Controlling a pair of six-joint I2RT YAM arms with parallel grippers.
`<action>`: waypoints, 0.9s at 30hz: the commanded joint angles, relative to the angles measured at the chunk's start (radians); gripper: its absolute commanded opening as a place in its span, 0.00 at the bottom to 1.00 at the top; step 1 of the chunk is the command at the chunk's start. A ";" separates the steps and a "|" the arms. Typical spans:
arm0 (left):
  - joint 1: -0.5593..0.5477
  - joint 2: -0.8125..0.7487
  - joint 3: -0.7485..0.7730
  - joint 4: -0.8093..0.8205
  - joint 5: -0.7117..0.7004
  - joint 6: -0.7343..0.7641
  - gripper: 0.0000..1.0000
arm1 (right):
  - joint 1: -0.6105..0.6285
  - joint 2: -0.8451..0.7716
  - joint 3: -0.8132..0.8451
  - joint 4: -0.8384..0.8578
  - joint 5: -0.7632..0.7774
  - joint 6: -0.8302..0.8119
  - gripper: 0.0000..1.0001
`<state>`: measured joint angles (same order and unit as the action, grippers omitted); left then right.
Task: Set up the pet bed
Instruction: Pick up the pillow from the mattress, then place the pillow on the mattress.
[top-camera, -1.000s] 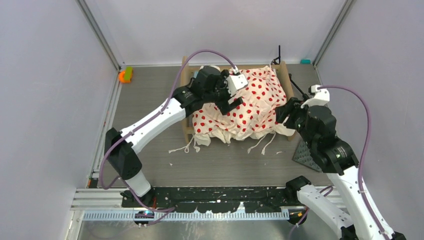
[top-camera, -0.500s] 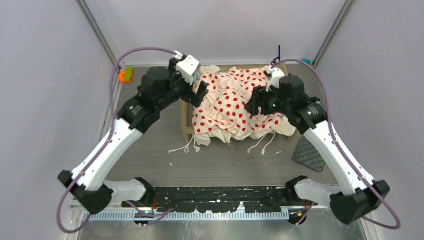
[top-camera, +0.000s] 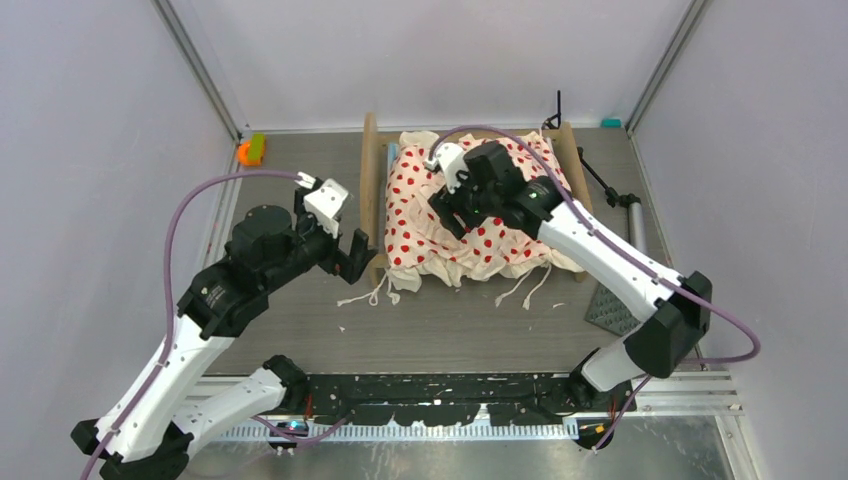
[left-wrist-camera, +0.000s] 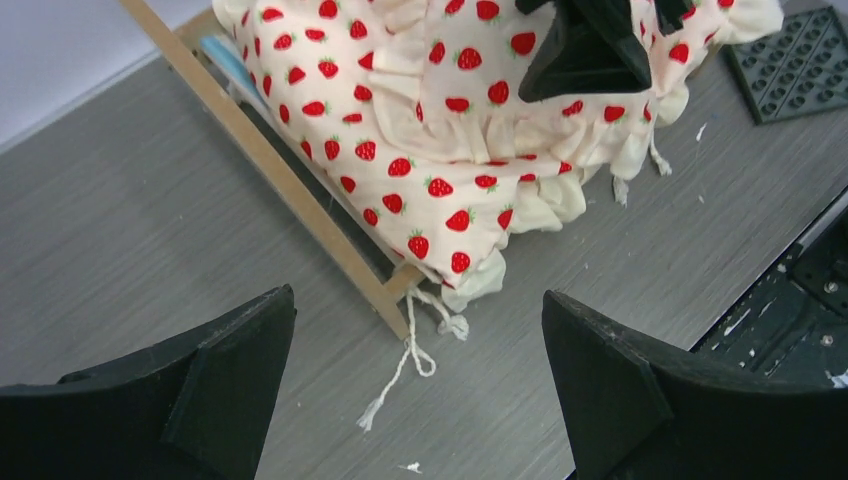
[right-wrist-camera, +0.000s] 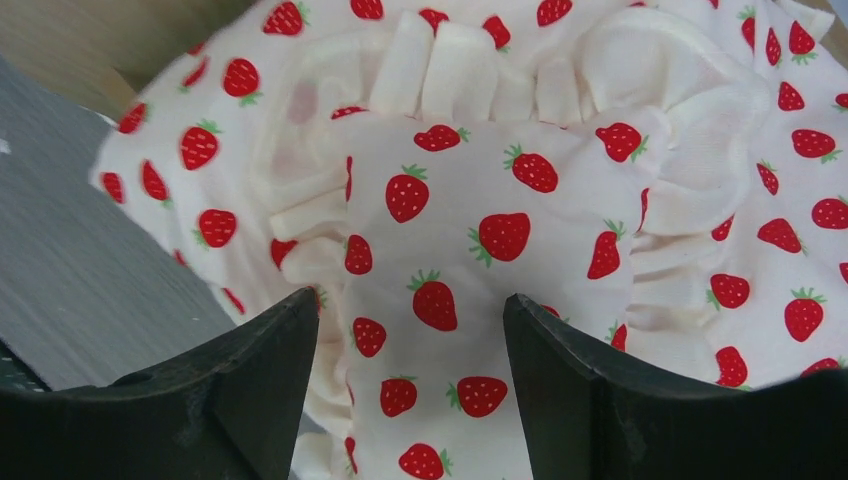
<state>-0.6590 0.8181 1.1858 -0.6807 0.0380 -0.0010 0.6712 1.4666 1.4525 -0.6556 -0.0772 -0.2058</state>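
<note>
The pet bed (top-camera: 371, 180) is a light-wood frame at the back middle, covered by rumpled cream bedding (top-camera: 500, 235) printed with red strawberries. My right gripper (top-camera: 452, 212) hovers over the left half of the bedding. In the right wrist view it (right-wrist-camera: 410, 330) is open, and a ruffled fold of the bedding (right-wrist-camera: 480, 200) lies under the gap without being pinched. My left gripper (top-camera: 358, 258) is open beside the bed's near left corner. In the left wrist view it (left-wrist-camera: 415, 385) holds nothing and hangs over the grey table, near the bed's wooden rail (left-wrist-camera: 290, 190) and a loose white string (left-wrist-camera: 410, 360).
A dark studded mat (top-camera: 612, 305) lies at the right, also in the left wrist view as the mat (left-wrist-camera: 800, 60). A black tripod stand (top-camera: 600, 178) sits behind the bed's right end. An orange-green block (top-camera: 251, 150) is at back left. White ties (top-camera: 525, 285) trail off the bedding's front edge.
My left arm has pulled back off the bedding to the bed's near left corner, its jaws opening wider. My right arm has swung from the bed's right end to over the left half.
</note>
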 joint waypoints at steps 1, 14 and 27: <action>-0.001 -0.038 -0.020 -0.049 0.008 -0.018 0.95 | 0.036 0.071 0.058 -0.078 0.238 -0.118 0.73; -0.002 -0.122 -0.040 -0.087 -0.030 -0.022 0.96 | 0.063 0.087 0.179 -0.080 0.340 0.015 0.06; -0.001 -0.224 -0.017 -0.128 -0.233 -0.153 0.96 | 0.062 0.226 0.506 0.029 0.283 0.727 0.00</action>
<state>-0.6590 0.6174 1.1454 -0.7849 -0.1066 -0.0887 0.7357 1.6127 1.9320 -0.7052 0.2340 0.2108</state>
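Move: The pillow lies just under my open right hand: its middle is about 7 cm below, 2 cm farther out and 2 cm to the right. The bed cover under the pillow has its middle some 3 cm ahead, 7 cm right and 13 cm down; the bed's left end board is roughly 15 cm left, 6 cm ahead and 10 cm lower. From my left hand, the pillow is about 11 cm ahead, 18 cm right and 16 cm below. I sink my right hand about 5 cm onto the pillow, edging right and tipping the fingers more steeply down, and pinch its cloth shut between them. Then I haul it up some 18 cm, drifting left and a little forward, swinging the fingers back up by about 40 degrees and turning clockwise. My empty left hand, still open, draws left and back about 6 cm, away from the bed. ##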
